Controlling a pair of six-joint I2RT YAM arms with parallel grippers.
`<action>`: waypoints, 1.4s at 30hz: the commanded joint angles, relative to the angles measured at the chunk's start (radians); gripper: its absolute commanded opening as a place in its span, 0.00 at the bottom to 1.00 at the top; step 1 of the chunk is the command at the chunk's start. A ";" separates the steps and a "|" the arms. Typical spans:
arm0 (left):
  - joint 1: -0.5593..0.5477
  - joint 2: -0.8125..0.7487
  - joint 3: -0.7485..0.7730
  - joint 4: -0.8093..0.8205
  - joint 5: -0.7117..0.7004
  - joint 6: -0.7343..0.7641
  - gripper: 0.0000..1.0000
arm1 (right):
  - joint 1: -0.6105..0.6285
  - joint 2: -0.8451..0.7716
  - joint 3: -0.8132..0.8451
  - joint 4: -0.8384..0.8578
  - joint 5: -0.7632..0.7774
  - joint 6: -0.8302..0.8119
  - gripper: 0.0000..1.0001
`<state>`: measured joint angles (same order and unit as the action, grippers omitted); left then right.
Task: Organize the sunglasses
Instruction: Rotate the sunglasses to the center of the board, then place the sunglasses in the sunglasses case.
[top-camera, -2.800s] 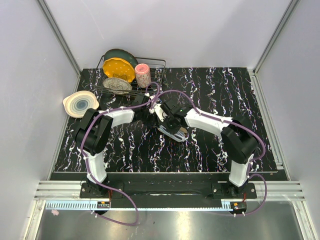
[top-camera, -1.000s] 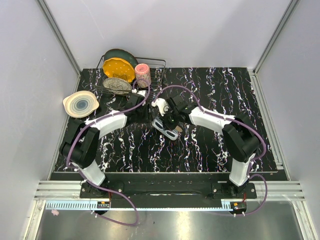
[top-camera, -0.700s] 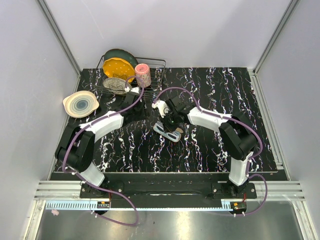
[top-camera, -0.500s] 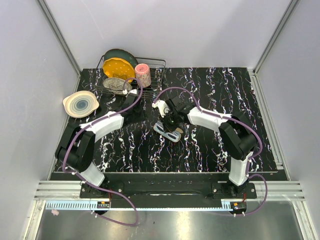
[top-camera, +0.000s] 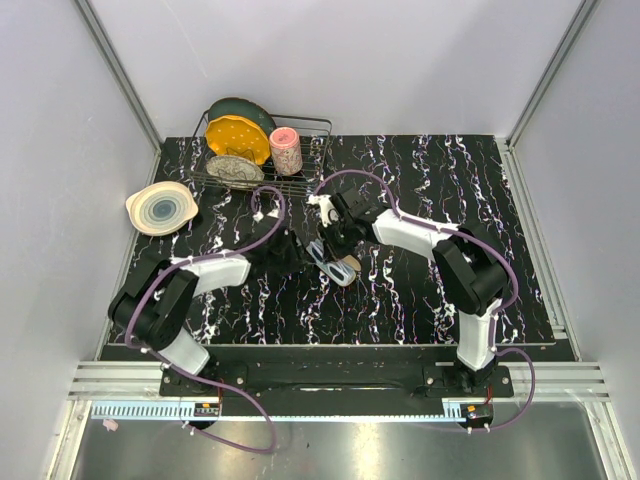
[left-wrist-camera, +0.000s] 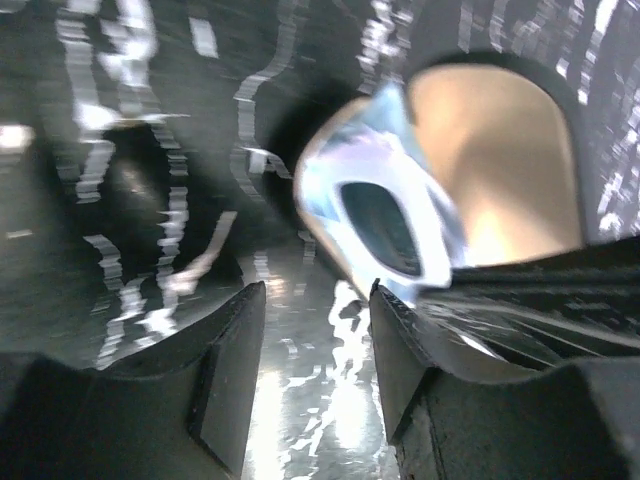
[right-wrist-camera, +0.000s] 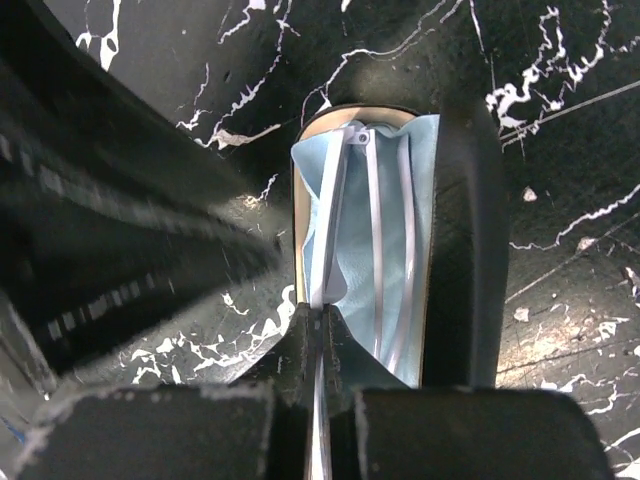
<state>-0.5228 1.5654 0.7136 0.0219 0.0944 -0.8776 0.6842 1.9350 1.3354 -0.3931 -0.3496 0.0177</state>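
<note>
A black glasses case (right-wrist-camera: 465, 250) lies open on the marbled table, just left of the middle in the top view (top-camera: 338, 266). Inside it the sunglasses (right-wrist-camera: 372, 240), with a thin whitish frame, rest on a light-blue cloth (right-wrist-camera: 430, 160). My right gripper (right-wrist-camera: 322, 320) is shut on the frame's near end, over the case (top-camera: 328, 240). In the left wrist view, my left gripper (left-wrist-camera: 315, 300) is open and low over the table with nothing between its fingers. It sits just left of the case (left-wrist-camera: 500, 160), and the sunglasses (left-wrist-camera: 420, 240) show ahead to the right. From above, the left gripper (top-camera: 298, 255) lies beside the case.
A wire dish rack (top-camera: 310, 130) at the back left holds plates and a pink cup (top-camera: 286, 150). A pale bowl (top-camera: 160, 208) sits at the table's left edge. Grey walls enclose the table on three sides.
My left arm has turned at the case's left side. The right gripper stays shut at the case, which has shifted slightly.
</note>
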 joint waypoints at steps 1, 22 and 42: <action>-0.046 0.045 -0.008 0.274 0.120 -0.046 0.51 | 0.001 0.022 0.033 -0.024 0.041 0.146 0.00; -0.052 0.119 0.052 0.190 0.038 -0.012 0.10 | 0.002 0.012 0.047 -0.036 0.158 0.311 0.00; -0.052 0.159 0.098 0.122 0.042 -0.012 0.02 | -0.032 -0.119 -0.007 0.060 0.060 0.393 0.00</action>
<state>-0.5694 1.7187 0.7792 0.1417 0.1417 -0.9047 0.6716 1.8717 1.3514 -0.4076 -0.2558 0.3740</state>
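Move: The open, cloth-lined case lies about 6 cm to the left hand's right, level with it and some 2 cm lower; the dish rack stands roughly 24 cm ahead and 8 cm left of that hand. The right hand already grips the sunglasses near their middle, about 1 cm back and 1 cm below it, over the case, whose middle is some 2 cm back, 1 cm right and 3 cm down from this hand. Left goes 4 cm right, pinching the case rim; right twists the held sunglasses 20 degrees clockwise, then rises. ##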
